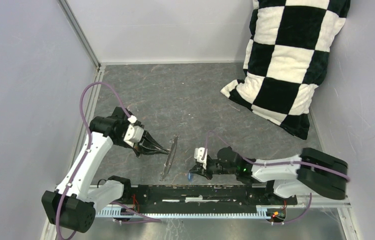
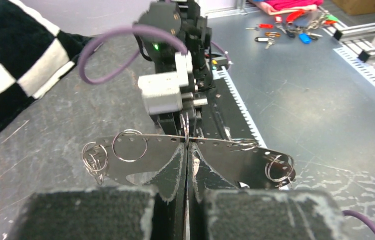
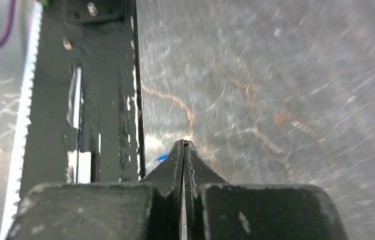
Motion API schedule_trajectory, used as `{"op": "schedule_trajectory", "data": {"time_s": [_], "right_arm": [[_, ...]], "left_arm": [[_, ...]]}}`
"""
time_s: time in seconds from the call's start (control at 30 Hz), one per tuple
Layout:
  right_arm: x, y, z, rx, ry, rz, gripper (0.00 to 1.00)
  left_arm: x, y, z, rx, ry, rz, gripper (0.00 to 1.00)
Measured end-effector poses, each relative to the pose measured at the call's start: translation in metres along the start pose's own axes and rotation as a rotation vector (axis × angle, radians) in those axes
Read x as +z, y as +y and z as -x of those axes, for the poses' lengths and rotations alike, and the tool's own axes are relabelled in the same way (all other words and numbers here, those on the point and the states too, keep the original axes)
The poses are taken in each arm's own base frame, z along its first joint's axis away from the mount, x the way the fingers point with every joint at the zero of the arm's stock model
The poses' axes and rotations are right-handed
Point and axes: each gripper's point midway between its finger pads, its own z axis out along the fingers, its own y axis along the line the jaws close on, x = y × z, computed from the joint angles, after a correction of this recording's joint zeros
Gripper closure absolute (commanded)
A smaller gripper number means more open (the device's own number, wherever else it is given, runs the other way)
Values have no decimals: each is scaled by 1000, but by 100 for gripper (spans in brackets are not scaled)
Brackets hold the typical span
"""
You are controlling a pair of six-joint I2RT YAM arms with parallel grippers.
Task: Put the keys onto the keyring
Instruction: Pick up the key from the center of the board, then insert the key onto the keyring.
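My left gripper (image 1: 162, 149) (image 2: 187, 145) is shut on the keyring (image 1: 168, 160) (image 2: 255, 160). Here the keyring is a thin flat grey metal plate with a row of holes, and several small wire rings (image 2: 130, 145) hang from it. It stands on edge above the mat. My right gripper (image 1: 194, 171) (image 3: 183, 143) is shut, low over the mat near the front rail. A tiny blue key (image 1: 190, 176) lies at its tip. Only a blue sliver of the key (image 3: 161, 157) shows beside the left finger. Whether it is pinched cannot be seen.
A black-and-white chequered pillow (image 1: 285, 60) (image 2: 5, 75) leans in the back right corner. A black rail (image 1: 200, 192) (image 3: 100, 100) runs along the near edge. Grey walls close in the left, back and right sides. Coloured key tags (image 2: 290, 30) lie on the metal bench beyond the rail.
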Motion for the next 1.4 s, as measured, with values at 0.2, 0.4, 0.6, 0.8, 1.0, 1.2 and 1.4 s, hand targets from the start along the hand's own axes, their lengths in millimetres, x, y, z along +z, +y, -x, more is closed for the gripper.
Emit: {"op": "schedule_trajectory", "data": {"time_s": [0.2,0.4,0.6,0.8,1.0,1.2,1.4], "right_arm": [[-22,0,80,-216,-163,-19,99],[-52,5,177,-396,-324,-50,99],[-85,15,237,-555,-423,-80,99],[-100,14,254,-672,-445,-111,99],[-105,12,262,-752,-443,-132,99],[-109,16,274,-765,-494,-130,99],[-120,27,301,-751,-624,-123,99]], "left_arm": [[9,-9,9,-56,-1,-65,98],[11,-3,33,-46,-4,-77,98],[16,2,63,37,-15,-101,98],[19,3,76,84,-21,-118,98],[21,2,81,99,-26,-132,98],[23,-2,89,125,-32,-147,98],[23,-3,91,118,-32,-150,98]]}}
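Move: The right hand, already gripping the blue-tagged key, has to reach the ring pinched in the left fingertips, about 7 cm to its left, 1 cm farther out and some 20 cm higher. The middle of the metal plate carrying that ring lies about 3 cm lower than the ring and 2 cm nearer the bases; a black rail lies roughly 10 cm straight back of the right hand. From the left hand the key is about 8 cm right, 2 cm back and 23 cm below. Straight up, fast at first and then easing, the right hand carries the key about 32 cm towards the ring, rolling some 45 degrees about its fingers while they swing up from a downward slant. The left hand keeps its pinch on the ring and rises about 9 cm, edging right towards the key. Both grippers stay shut. ##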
